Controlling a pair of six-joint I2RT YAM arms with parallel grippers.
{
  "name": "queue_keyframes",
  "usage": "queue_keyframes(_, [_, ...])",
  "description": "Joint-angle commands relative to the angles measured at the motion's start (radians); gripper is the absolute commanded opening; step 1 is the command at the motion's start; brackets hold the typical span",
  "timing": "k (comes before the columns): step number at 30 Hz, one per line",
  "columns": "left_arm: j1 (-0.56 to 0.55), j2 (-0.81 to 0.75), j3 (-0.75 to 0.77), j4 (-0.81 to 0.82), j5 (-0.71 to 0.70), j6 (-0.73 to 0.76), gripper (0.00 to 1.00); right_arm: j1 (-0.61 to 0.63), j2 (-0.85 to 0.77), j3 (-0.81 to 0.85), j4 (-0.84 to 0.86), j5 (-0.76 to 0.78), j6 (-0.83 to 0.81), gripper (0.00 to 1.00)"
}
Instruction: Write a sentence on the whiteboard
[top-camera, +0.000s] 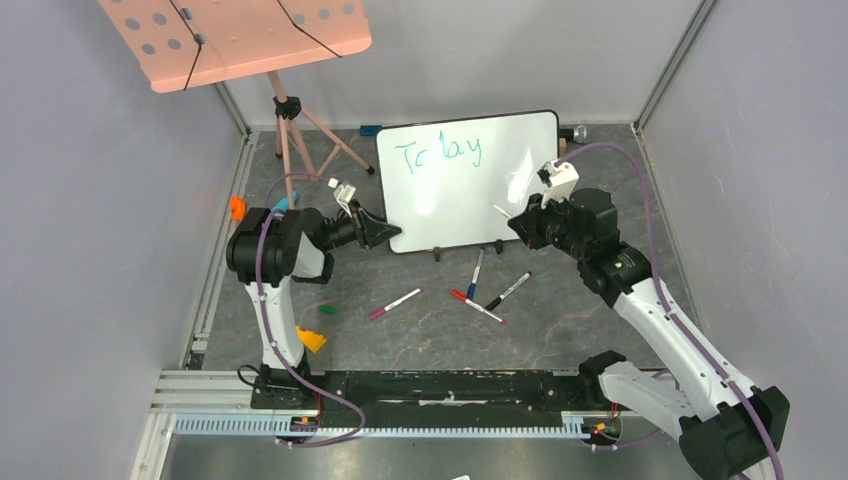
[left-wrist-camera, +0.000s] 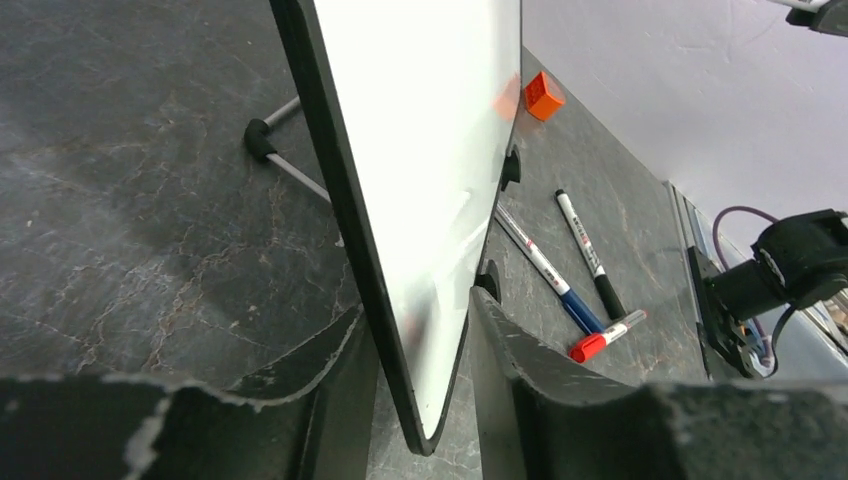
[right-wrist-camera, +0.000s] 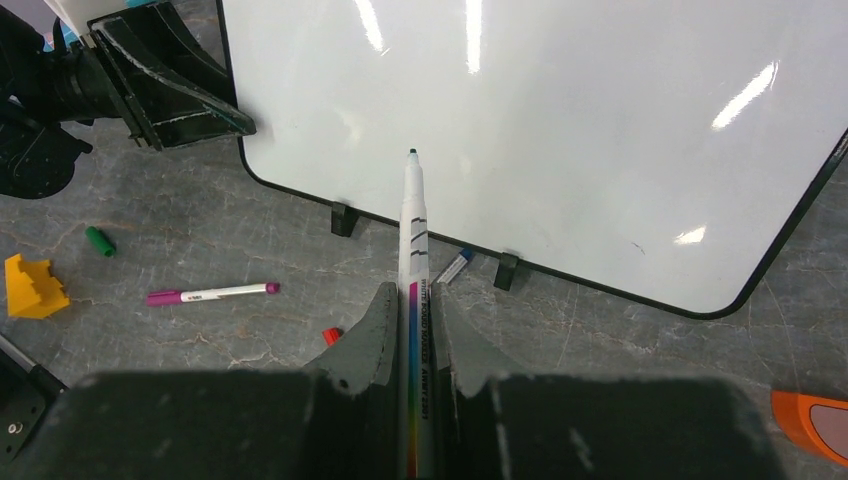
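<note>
The whiteboard (top-camera: 470, 190) stands on small black feet at the back middle of the table. Its top left carries one teal word of the sentence (top-camera: 438, 152), roughly "Today". My left gripper (top-camera: 392, 235) is at the board's lower left corner. In the left wrist view that corner (left-wrist-camera: 430, 150) sits between the jaws, and my left gripper (left-wrist-camera: 415, 305) is closing on it. My right gripper (right-wrist-camera: 412, 292) is shut on a white marker (right-wrist-camera: 413, 230) with a rainbow stripe. The marker's dark tip points at the lower part of the board face (right-wrist-camera: 560, 120); I cannot tell whether it touches.
Loose markers lie in front of the board: purple (top-camera: 395, 303), red-capped (top-camera: 477, 305), black (top-camera: 508, 291), blue (top-camera: 476, 272). A yellow block (top-camera: 310, 340) and a green cap (right-wrist-camera: 98, 240) lie near the left arm. A pink music-stand tray (top-camera: 240, 35) on a tripod stands back left.
</note>
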Motion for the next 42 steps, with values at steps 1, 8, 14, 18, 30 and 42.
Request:
queue_keyframes(1, [-0.005,0.007,0.014,0.081,0.043,0.052,0.39,-0.004,0.004,0.04,0.049,-0.015,-0.012,0.0])
queue_keyframes(8, [-0.008,0.012,0.019,0.081,0.044,0.047,0.12,-0.004,0.031,0.061,0.047,-0.012,-0.019,0.0])
queue_keyframes(14, [-0.009,0.02,0.027,0.081,0.052,0.044,0.02,-0.007,0.071,0.105,0.066,0.002,0.001,0.0])
queue_keyframes(18, [-0.008,0.019,0.027,0.08,0.048,0.044,0.02,-0.012,0.114,0.146,0.074,0.031,0.007,0.0])
queue_keyframes(30, [-0.017,0.022,0.028,0.081,0.096,0.07,0.02,-0.077,0.332,0.371,0.045,0.1,0.019,0.0])
queue_keyframes(42, [-0.014,0.05,0.072,0.081,0.129,0.024,0.02,-0.111,0.53,0.558,0.051,0.07,0.014,0.0])
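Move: The board's left edge, near its lower corner, already stands between the left hand's half-open fingers, about 1 cm right of the hand point; the middle of "Today" is some 13 cm ahead, 9 cm right and 15 cm higher. From the right hand, marker already gripped, the blank patch beside the "y" is about 22 cm ahead, 3 cm left, near level. "y" is 22 cm ahead and 7 cm left; the board's right edge 15 cm ahead, 8 cm right. The left fingers close on the whiteboard's edge and keep it pinched, easing only about 1 cm back and right. Meanwhile the right hand, after a slight dip, carries the green marker forward some 14 cm, rising nearly 5 cm over the board's face, and turns about 10 degrees clockwise, bringing the tip up beside the "y"; whether the tip touches can't be seen. ##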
